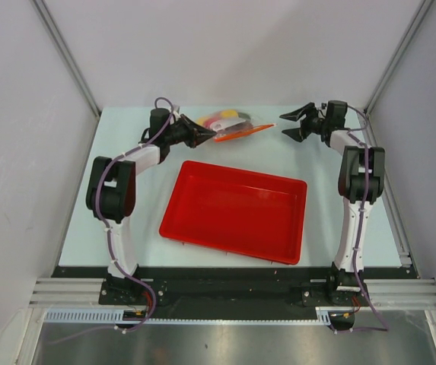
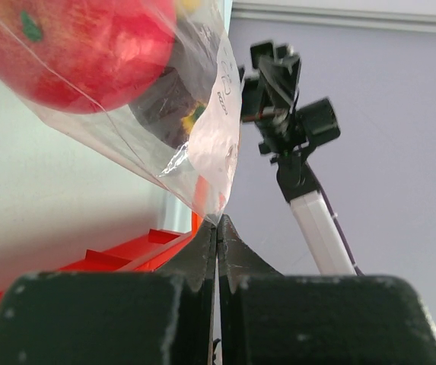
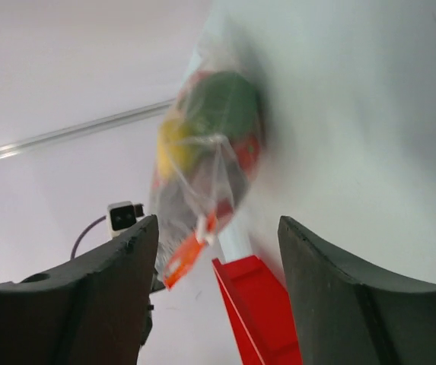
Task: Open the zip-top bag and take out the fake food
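The zip-top bag (image 1: pixel 229 124) lies at the back of the table, its orange-red zip strip (image 1: pixel 242 133) pointing right. It holds the fake food: a red fruit (image 2: pixel 81 53), a dark maroon piece (image 2: pixel 168 106), a green one (image 3: pixel 229 103) and a yellow one (image 3: pixel 173 141). My left gripper (image 1: pixel 202 135) is shut on the bag's (image 2: pixel 202 144) left corner, the plastic pinched at its fingertips (image 2: pixel 218 220). My right gripper (image 1: pixel 297 123) is open, a short way right of the strip and touching nothing. In its wrist view the strip (image 3: pixel 183 258) hangs ahead of the open right gripper (image 3: pixel 218 236).
A large red tray (image 1: pixel 237 209) sits mid-table in front of the bag, and its rim (image 3: pixel 256 304) shows below the right gripper. White enclosure walls close in on both sides and behind.
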{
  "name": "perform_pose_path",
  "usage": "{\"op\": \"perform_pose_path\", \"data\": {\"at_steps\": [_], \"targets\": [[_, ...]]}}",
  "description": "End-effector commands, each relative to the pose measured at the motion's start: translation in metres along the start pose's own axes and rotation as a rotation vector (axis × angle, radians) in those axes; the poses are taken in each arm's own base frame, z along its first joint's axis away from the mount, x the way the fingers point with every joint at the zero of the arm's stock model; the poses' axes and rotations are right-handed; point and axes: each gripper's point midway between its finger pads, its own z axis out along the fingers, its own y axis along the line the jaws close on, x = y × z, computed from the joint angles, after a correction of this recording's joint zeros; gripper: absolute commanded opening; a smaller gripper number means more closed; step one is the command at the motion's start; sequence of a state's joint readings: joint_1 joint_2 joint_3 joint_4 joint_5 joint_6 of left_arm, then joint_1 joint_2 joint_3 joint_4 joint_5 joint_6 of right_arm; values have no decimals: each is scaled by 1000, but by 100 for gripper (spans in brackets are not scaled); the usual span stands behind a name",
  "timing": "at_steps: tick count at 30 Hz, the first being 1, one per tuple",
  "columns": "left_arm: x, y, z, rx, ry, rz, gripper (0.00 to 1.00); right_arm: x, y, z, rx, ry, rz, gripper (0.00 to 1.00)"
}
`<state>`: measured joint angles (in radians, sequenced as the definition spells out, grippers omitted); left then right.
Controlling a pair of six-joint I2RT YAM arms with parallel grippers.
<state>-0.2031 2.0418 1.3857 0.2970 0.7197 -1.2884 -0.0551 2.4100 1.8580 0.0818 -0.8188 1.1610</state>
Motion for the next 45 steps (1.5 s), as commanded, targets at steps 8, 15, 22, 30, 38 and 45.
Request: {"op": "perform_pose_path", "data": {"at_steps": [8, 15, 22, 30, 38, 45], "targets": [[11, -57, -6, 121, 13, 68, 0, 114, 48, -12, -33, 115, -188, 58], [14, -56, -5, 114, 13, 62, 0, 134, 43, 12, -54, 147, -178, 31], [18, -58, -3, 117, 24, 58, 0, 131, 30, 20, -45, 146, -157, 33], [22, -58, -3, 121, 39, 50, 0, 110, 22, 27, -66, 105, -113, 38], [29, -48, -3, 104, 47, 45, 0, 104, 30, 36, -99, 106, -96, 44], [39, -32, -5, 49, 67, 85, 0, 98, 42, 44, -114, 106, -129, 21]]}}
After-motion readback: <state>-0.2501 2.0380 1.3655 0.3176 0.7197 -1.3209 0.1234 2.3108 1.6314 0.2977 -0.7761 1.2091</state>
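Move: The right hand, open and empty, has the middle of the orange strip on the bag's mouth about 13 cm to its left and 4 cm back, near its own height. The bag of food lies some 19 cm left of it, 4 cm ahead and 6 cm lower; the red box sits about 30 cm back, 16 cm left and 10 cm lower. From the left hand, pinching the mouth's corner, the strip's middle is about 11 cm right and 1 cm ahead. The right hand swings about 10 cm left and 5 cm back, narrowing its fingers around the orange strip. ##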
